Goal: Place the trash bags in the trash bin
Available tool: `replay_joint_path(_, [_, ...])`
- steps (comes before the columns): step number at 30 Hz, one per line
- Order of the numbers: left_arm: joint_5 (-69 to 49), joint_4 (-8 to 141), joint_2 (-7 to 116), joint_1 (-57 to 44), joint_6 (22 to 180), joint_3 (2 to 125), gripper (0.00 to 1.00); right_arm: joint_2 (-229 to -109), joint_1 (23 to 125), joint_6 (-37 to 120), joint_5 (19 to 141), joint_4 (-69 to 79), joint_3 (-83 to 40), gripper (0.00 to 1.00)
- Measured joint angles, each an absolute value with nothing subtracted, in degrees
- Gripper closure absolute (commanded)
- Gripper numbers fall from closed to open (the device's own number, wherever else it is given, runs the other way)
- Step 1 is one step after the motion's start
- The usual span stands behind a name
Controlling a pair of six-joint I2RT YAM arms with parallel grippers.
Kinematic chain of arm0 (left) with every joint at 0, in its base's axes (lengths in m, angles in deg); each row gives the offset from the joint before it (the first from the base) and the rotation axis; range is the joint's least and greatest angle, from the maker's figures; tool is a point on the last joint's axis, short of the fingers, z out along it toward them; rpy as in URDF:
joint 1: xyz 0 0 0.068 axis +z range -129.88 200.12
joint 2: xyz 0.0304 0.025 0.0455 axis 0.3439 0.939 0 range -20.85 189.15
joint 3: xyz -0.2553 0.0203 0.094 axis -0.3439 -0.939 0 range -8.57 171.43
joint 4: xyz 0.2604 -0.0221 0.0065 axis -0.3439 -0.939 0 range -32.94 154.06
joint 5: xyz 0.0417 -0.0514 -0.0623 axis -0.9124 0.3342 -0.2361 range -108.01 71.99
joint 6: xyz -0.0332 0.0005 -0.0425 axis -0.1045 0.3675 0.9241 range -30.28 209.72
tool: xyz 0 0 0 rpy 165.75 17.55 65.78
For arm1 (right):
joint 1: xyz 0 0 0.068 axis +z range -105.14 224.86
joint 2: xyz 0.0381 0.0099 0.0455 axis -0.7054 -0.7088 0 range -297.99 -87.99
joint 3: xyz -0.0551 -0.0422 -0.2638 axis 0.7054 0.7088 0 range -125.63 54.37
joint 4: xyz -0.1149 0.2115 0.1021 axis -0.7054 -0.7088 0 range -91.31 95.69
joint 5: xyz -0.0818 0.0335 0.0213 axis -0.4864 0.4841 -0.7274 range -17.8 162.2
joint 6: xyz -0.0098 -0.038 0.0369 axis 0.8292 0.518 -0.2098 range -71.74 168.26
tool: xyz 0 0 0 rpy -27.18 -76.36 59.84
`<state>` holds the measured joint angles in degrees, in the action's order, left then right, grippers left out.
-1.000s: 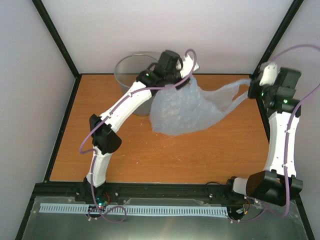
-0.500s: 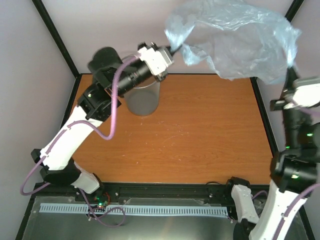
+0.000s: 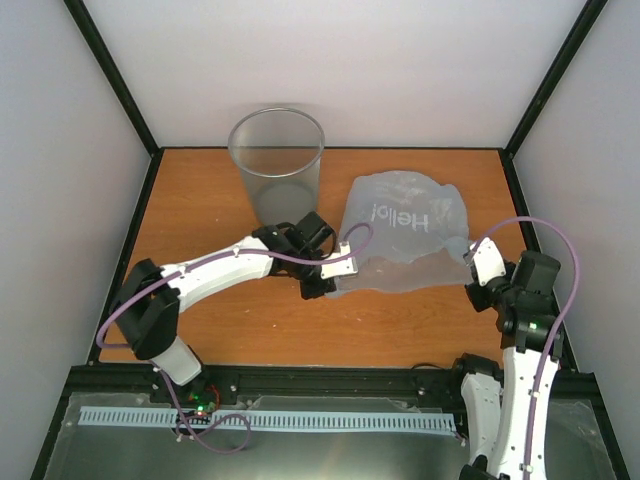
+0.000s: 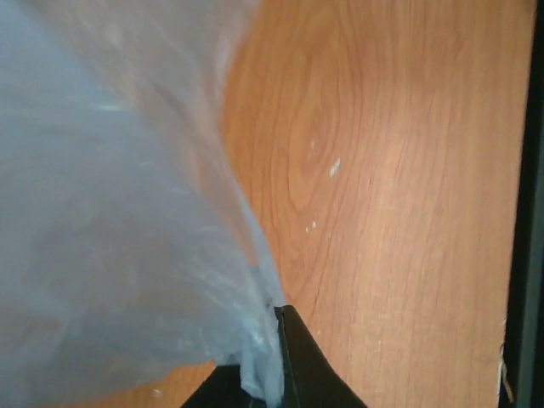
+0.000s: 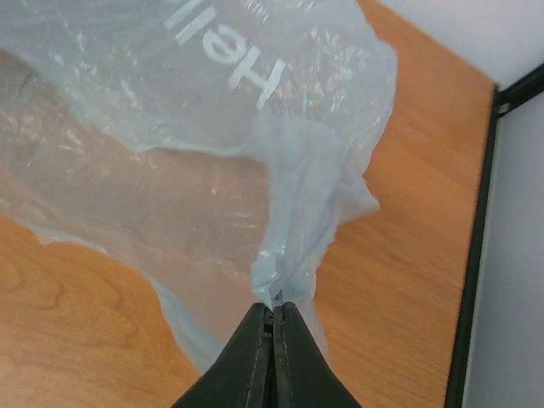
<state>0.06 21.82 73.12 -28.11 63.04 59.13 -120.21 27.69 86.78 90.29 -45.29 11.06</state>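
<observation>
A pale blue translucent trash bag (image 3: 405,235) printed "Hello!" is held spread over the wooden table (image 3: 400,315), right of centre. My left gripper (image 3: 335,278) is low at the bag's near-left corner, shut on its edge; the left wrist view shows film (image 4: 110,212) pinched at the fingertips (image 4: 293,340). My right gripper (image 3: 470,268) is shut on a bunched bit of the bag's right edge, and in the right wrist view the bag (image 5: 212,127) fans out from the closed gripper (image 5: 273,308). The trash bin (image 3: 277,160), round translucent grey, stands upright at the back, left of the bag.
Black frame posts (image 3: 110,75) and white walls (image 3: 400,70) close in the table on three sides. A black rail (image 3: 320,378) carrying the arm bases runs along the near edge. The table's right edge (image 5: 476,255) lies close to the right gripper.
Earlier the bag was held up in the air between the two grippers, near and above the bin. Now both arms are low and the bag is held spread over the table, both grippers shut on it.
</observation>
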Motion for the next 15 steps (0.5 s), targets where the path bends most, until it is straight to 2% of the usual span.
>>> replay_joint_path(4, [1.7,23.6,70.1,-27.5,65.8,60.0,0.99,-122.7,27.7,90.2,91.6,-48.1,11.4,0.95])
replay_joint_path(5, [1.9,23.9,70.3,-27.4,66.6,60.0,0.99,-123.5,27.7,91.0,91.6,-49.1,11.4,0.86])
replay_joint_path(8, [2.1,24.2,70.9,-26.3,69.0,60.0,0.99,-125.2,27.7,92.6,91.3,-51.2,11.3,0.34])
replay_joint_path(10, [2.2,24.4,71.2,-25.2,70.5,60.2,0.99,-126.6,27.7,93.3,90.5,-52.8,10.3,0.21])
replay_joint_path(12, [2.4,24.6,71.5,-24.6,71.5,60.9,0.99,-128.8,27.7,93.2,89.6,-54.1,7.9,0.16])
replay_joint_path(15, [3.0,25.1,72.0,-24.2,73.0,62.1,0.99,-133.5,27.7,93.0,89.6,-55.6,3.3,0.14])
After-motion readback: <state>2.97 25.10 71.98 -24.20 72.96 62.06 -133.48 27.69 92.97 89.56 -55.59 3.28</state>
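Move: The left hand pinches the trash bag's left corner; the bag's middle spreads about 12 cm ahead, 17 cm to its right and 6 cm lower. The trash bin stands roughly 20 cm ahead and 9 cm to its left. The right hand pinches the near-right corner, with the bag's middle some 13 cm ahead, 14 cm to its left and 15 cm below, and the bin about 20 cm ahead and 40 cm left. Down by 3 to 4 cm and slightly back, then up again nearly 2 cm, the right hand tips about 15 degrees further down and opens wide, letting its pinched corner of the bag go. The left hand keeps its pinch, rises first and then eases about 3 cm forward towards the bin, turning some 10 degrees counter-clockwise. ##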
